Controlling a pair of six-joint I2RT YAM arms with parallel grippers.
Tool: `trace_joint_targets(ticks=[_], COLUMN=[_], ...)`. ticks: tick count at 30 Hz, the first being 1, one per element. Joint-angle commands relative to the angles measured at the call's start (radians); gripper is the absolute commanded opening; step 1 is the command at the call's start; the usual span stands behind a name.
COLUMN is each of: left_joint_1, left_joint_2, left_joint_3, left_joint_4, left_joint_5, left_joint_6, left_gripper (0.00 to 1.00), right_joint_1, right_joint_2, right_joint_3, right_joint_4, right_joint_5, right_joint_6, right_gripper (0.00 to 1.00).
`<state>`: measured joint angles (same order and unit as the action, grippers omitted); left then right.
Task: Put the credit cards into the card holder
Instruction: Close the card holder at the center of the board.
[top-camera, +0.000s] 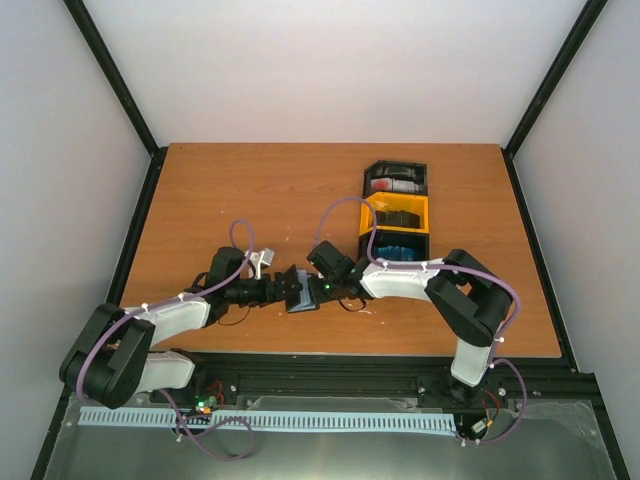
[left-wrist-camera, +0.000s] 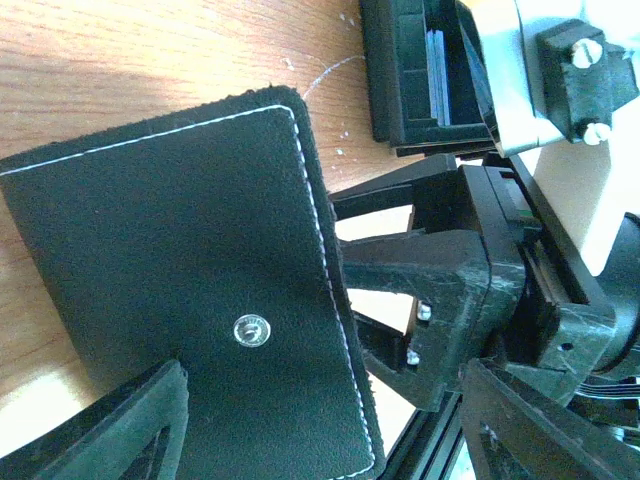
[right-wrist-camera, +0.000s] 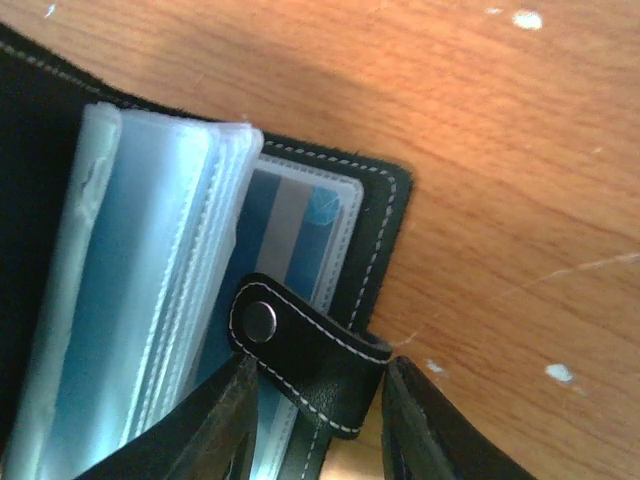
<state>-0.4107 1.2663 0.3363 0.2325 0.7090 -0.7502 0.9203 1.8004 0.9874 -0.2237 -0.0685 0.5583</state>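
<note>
The black card holder (top-camera: 301, 297) lies open near the table's front edge, between my two grippers. In the left wrist view its stitched cover (left-wrist-camera: 180, 250) with a metal snap stud sits between the wide-apart fingers of my left gripper (left-wrist-camera: 325, 405), which is open. The right wrist view shows clear sleeves (right-wrist-camera: 150, 300) and a light blue credit card (right-wrist-camera: 298, 225) in an inner slot. My right gripper (right-wrist-camera: 315, 405) has a finger against each side of the closing tab (right-wrist-camera: 315, 360). More credit cards (top-camera: 398, 247) lie in the trays.
A joined row of trays (top-camera: 426, 213) stands at the back right: black with red-and-white cards, yellow with dark cards, black with blue cards (left-wrist-camera: 438, 70). The near tray is close behind my right wrist. The cell's white walls enclose the table.
</note>
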Motion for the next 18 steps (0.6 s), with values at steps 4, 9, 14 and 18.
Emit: trace_joint_targets(ticks=[4,9,14,18], left_joint_1=[0.000,0.000,0.000,0.000], left_joint_2=[0.015,0.037,0.046,0.055], left_joint_3=[0.040,0.046,0.062,0.078], left_joint_4=[0.021,0.006,-0.024,-0.056], left_joint_5=[0.023,-0.015,-0.049,-0.066], left_joint_6=[0.036,0.036,0.040,0.053], left_gripper=[0.76,0.73,0.72,0.71], right_joint_1=[0.016,0.023,0.023,0.023], right_joint_2=[0.032,0.038,0.030,-0.008], right_joint_3=[-0.021,-0.006,-0.002,-0.027], right_joint_4=[-0.018,-0.020,-0.077,-0.105], right_joint_5=[0.200,0.329,0.428,0.435], right_joint_6=[-0.008,-0.010,0.065,0.117], right_gripper=[0.37,0.35,0.31,0.30])
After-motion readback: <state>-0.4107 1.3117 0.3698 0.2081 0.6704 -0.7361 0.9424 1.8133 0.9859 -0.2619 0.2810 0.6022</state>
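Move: The right fingers are at the card holder's snap strap, which lies practically at the fingertips, about 1 cm below the hand point. From there the inner pages are some 3 cm left and 1 ahead, the half-raised cover about 5 cm left and 2 ahead, and the blue-card box roughly 18 cm right and 11 ahead. That cover stands about 3 cm right of the left hand, level with it fore and aft and 3 cm lower. Rightward and forward, about 5 cm in all, the right hand draws off the pages past the holder's right edge, keeping the snap strap between its nearly shut fingertips. Its wrist tilts some 20 degrees, so the tips swing forward and right with a slight clockwise twist. The left hand stays open beside the raised cover, easing only a centimetre or so forward and down. ##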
